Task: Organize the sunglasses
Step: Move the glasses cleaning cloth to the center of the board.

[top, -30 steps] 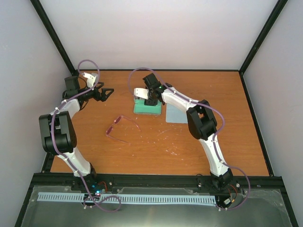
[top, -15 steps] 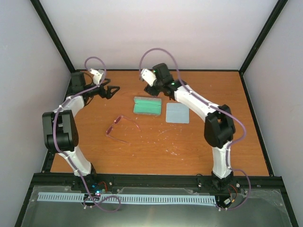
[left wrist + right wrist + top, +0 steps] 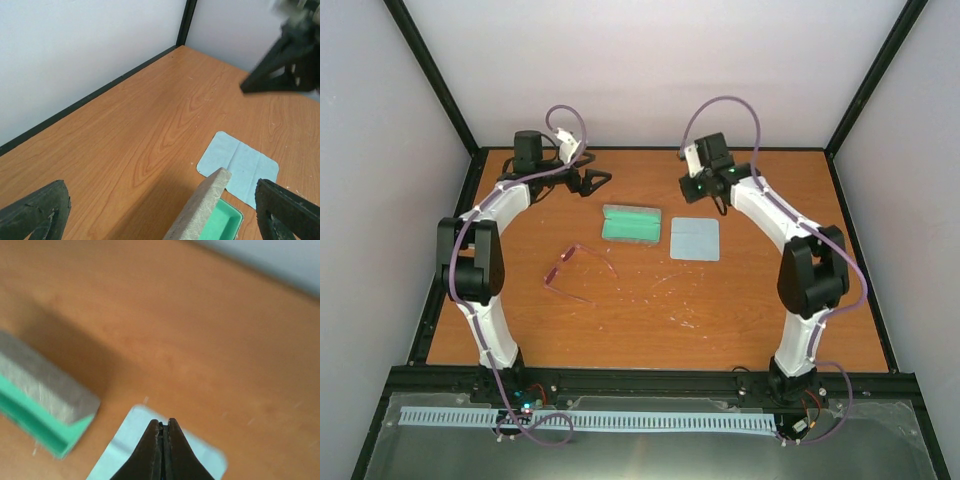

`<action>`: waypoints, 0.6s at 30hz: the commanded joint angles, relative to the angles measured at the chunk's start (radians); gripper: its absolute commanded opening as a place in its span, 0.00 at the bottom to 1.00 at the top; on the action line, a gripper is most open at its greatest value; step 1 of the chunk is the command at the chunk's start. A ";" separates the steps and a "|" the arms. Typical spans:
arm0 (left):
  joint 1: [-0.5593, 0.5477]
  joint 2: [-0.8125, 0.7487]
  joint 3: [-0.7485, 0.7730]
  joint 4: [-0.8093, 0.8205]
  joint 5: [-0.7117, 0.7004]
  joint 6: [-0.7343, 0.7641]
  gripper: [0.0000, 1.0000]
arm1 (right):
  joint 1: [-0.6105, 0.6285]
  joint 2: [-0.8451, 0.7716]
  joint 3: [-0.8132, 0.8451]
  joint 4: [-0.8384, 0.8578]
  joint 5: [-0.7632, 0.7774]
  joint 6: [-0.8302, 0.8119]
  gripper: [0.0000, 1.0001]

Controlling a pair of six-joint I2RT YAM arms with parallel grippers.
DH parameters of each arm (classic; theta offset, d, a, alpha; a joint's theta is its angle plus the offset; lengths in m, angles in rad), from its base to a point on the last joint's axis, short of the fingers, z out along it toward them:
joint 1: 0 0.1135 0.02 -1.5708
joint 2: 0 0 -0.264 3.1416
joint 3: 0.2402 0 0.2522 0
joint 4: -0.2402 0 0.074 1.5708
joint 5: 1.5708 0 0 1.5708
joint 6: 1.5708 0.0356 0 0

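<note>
The sunglasses [image 3: 560,268], thin pink frame with the temple arms unfolded, lie on the wooden table left of centre, seen only in the top view. My left gripper [image 3: 601,180] [image 3: 161,184] hovers open and empty behind the left end of the grey case [image 3: 632,224], well behind the sunglasses. My right gripper [image 3: 718,203] [image 3: 164,422] is shut on nothing, above the far edge of the light blue cloth [image 3: 695,238] [image 3: 125,460]. The sunglasses are out of both wrist views.
The case [image 3: 200,210] [image 3: 40,390] stands open, teal lining up, its grey lid raised at the back. The cloth [image 3: 240,167] lies flat just right of it. Black frame posts and white walls close the back and sides.
The right gripper left the case, swung back and to the right over the cloth's far edge, and shut. The left gripper moved right along the back towards the case, still open.
</note>
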 commanded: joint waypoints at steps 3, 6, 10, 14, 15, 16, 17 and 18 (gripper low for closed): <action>0.004 0.019 0.054 -0.072 -0.031 0.006 0.99 | 0.018 0.134 -0.077 -0.309 -0.120 0.205 0.03; 0.004 0.004 0.033 -0.083 -0.034 0.020 1.00 | 0.021 0.153 -0.139 -0.286 -0.153 0.233 0.03; 0.004 -0.020 -0.011 -0.076 -0.031 0.027 1.00 | 0.021 0.194 -0.158 -0.286 -0.174 0.258 0.03; 0.004 -0.040 -0.045 -0.061 -0.026 0.019 1.00 | 0.024 0.228 -0.166 -0.272 -0.186 0.266 0.03; 0.004 -0.044 -0.052 -0.056 -0.025 0.016 1.00 | 0.025 0.239 -0.166 -0.274 -0.190 0.264 0.03; 0.004 -0.046 -0.059 -0.052 -0.024 0.013 0.99 | 0.026 0.249 -0.167 -0.278 -0.197 0.261 0.03; 0.004 -0.048 -0.062 -0.049 -0.023 0.011 0.99 | 0.029 0.257 -0.169 -0.285 -0.202 0.258 0.03; 0.004 -0.049 -0.066 -0.046 -0.022 0.010 1.00 | 0.034 0.262 -0.175 -0.293 -0.206 0.252 0.03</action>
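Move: The light blue cloth lies flat on the table under the right hand, its middle about 8 cm back, some 2 cm to the right and roughly 18 cm below. The open green glasses case is about 14 cm to the hand's left and 5 cm back. The sunglasses lie farther off, some 27 cm left and 17 cm back. From the left hand, the cloth is about 24 cm to the right, 10 cm back and 20 cm below. Tips of the shut right fingers come down onto the cloth, a little nearer the base than its middle: the hand drops fast, about 18 cm, drawing back some 11 cm, and tips about 40 degrees until the fingers point almost straight down, then holds there. The left hand, empty and wide open, sinks about 3 cm. ##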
